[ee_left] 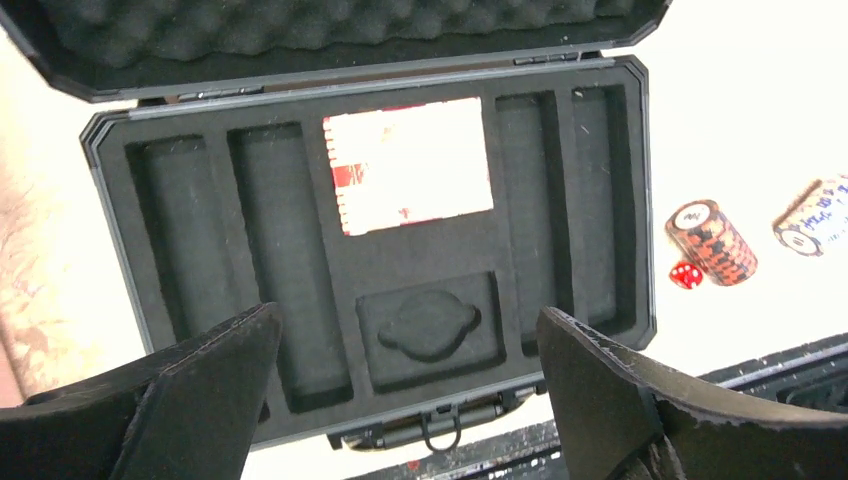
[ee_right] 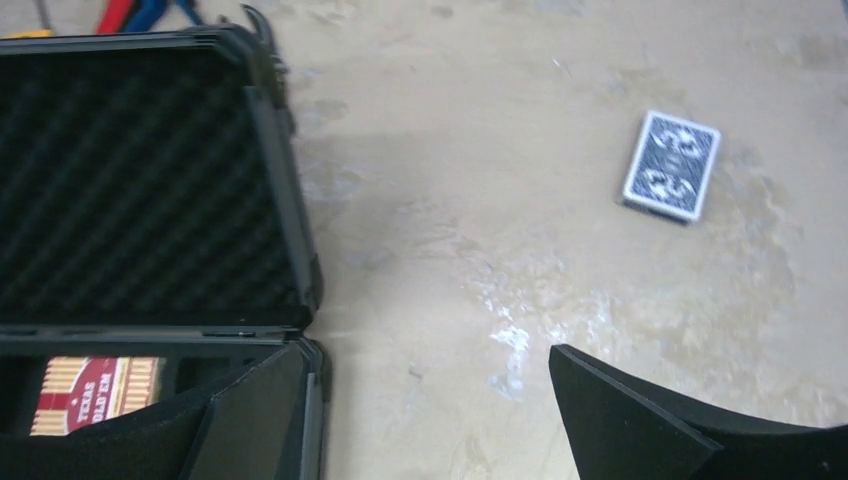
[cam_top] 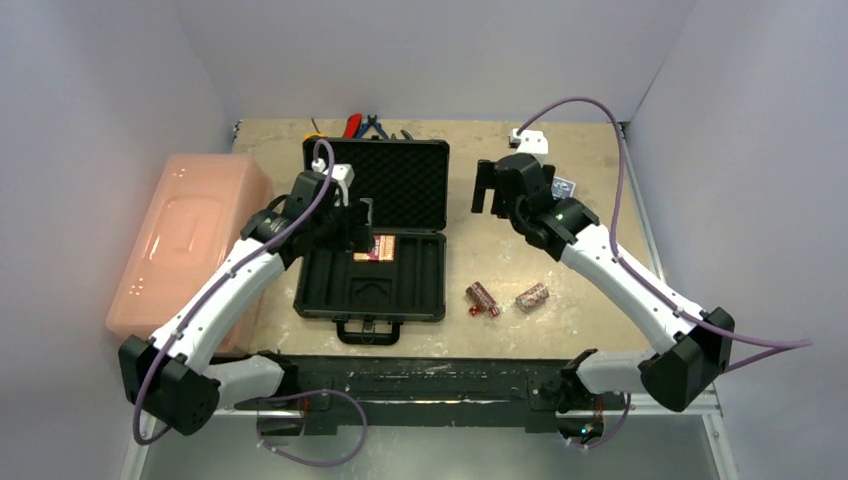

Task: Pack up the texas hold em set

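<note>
The black case [cam_top: 420, 290] lies open at the table's middle, its foam lid [cam_top: 400, 180] laid back. A red card deck [ee_left: 410, 165] rests in the upper middle slot of the foam base [ee_left: 250, 230]. My left gripper [ee_left: 410, 370] hovers open above the base with nothing between its fingers. Two chip rolls [cam_top: 481, 296] [cam_top: 532, 296] and two red dice [cam_top: 472, 311] [cam_top: 492, 312] lie on the table right of the case. A blue deck [ee_right: 671, 165] lies flat on the table further back. My right gripper [ee_right: 420, 400] hangs open over bare table beside the lid's right edge [ee_right: 285, 200], short of the blue deck.
A large pink translucent bin [cam_top: 190, 240] fills the table's left side, close to my left arm. Pliers [cam_top: 365, 125] and a yellow tool [cam_top: 313, 135] lie behind the lid at the back edge. Grey walls close in on three sides.
</note>
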Tool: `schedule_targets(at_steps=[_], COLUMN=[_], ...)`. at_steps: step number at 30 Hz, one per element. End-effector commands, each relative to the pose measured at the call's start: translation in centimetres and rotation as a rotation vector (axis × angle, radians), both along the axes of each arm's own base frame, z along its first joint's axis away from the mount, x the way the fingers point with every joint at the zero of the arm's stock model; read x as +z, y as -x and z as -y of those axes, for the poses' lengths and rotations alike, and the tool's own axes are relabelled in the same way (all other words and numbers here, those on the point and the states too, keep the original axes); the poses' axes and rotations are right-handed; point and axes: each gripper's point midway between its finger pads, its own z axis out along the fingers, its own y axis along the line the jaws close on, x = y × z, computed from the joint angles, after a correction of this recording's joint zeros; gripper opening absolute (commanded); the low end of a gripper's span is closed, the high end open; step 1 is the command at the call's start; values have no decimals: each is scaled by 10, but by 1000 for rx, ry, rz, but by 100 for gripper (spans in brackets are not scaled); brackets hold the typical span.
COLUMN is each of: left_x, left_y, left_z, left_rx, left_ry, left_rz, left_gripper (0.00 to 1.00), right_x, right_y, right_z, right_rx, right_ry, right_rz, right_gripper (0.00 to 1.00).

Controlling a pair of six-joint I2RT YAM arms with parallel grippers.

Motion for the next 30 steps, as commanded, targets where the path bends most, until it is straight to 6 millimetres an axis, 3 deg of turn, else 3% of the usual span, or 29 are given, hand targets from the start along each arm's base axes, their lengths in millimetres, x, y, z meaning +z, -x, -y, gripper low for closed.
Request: schedule_targets(at_steps=[1, 5, 10, 14, 23, 30], left_x=[32, 45, 59, 72, 88, 83], left_y=[24, 50, 77, 82, 79, 85], left_z=[-9, -22, -36, -37, -49, -64], left_rx=[-11, -4, 26, 23, 33, 109], left_ry=[26, 42, 69, 103, 55, 47], left_rz=[45, 74, 104, 150, 218, 259], left_gripper=[100, 100, 100, 100, 100, 100], right_x=[6, 4, -13, -24, -96, -130], right_y=[-6, -15, -36, -60, -112, -130], right_z=[27, 40, 78, 97, 165, 173], right_rx=[-181, -220, -306, -287, -387, -376], right_ry=[-62, -52, -81, -97, -51, -10], right_rz=[-61, -127, -260, -322, -454, -499], right_gripper=[99, 99, 99, 99, 99, 99])
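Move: The blue card deck lies flat on the table about 16 cm ahead of the right hand, 21 cm to its right and 22 cm below. The dark red chip roll is some 8 cm back and 5 cm left of that hand, the mottled chip roll 9 cm back and 6 cm right, both at table level. From the left hand, the blue deck is roughly 19 cm ahead and 53 cm right; the red card deck in the case is 5 cm ahead, 4 cm right, 12 cm below. Touching nothing, the empty right hand heads for the blue card deck: some 18 cm to the right and 11 cm forward, dropping about 15 cm, mostly in the later half. Its wrist tips the fingers down and turns clockwise, jaws staying wide open. The left hand, also open, backs away from the red deck, about 8 cm back and up and 5 cm left. ##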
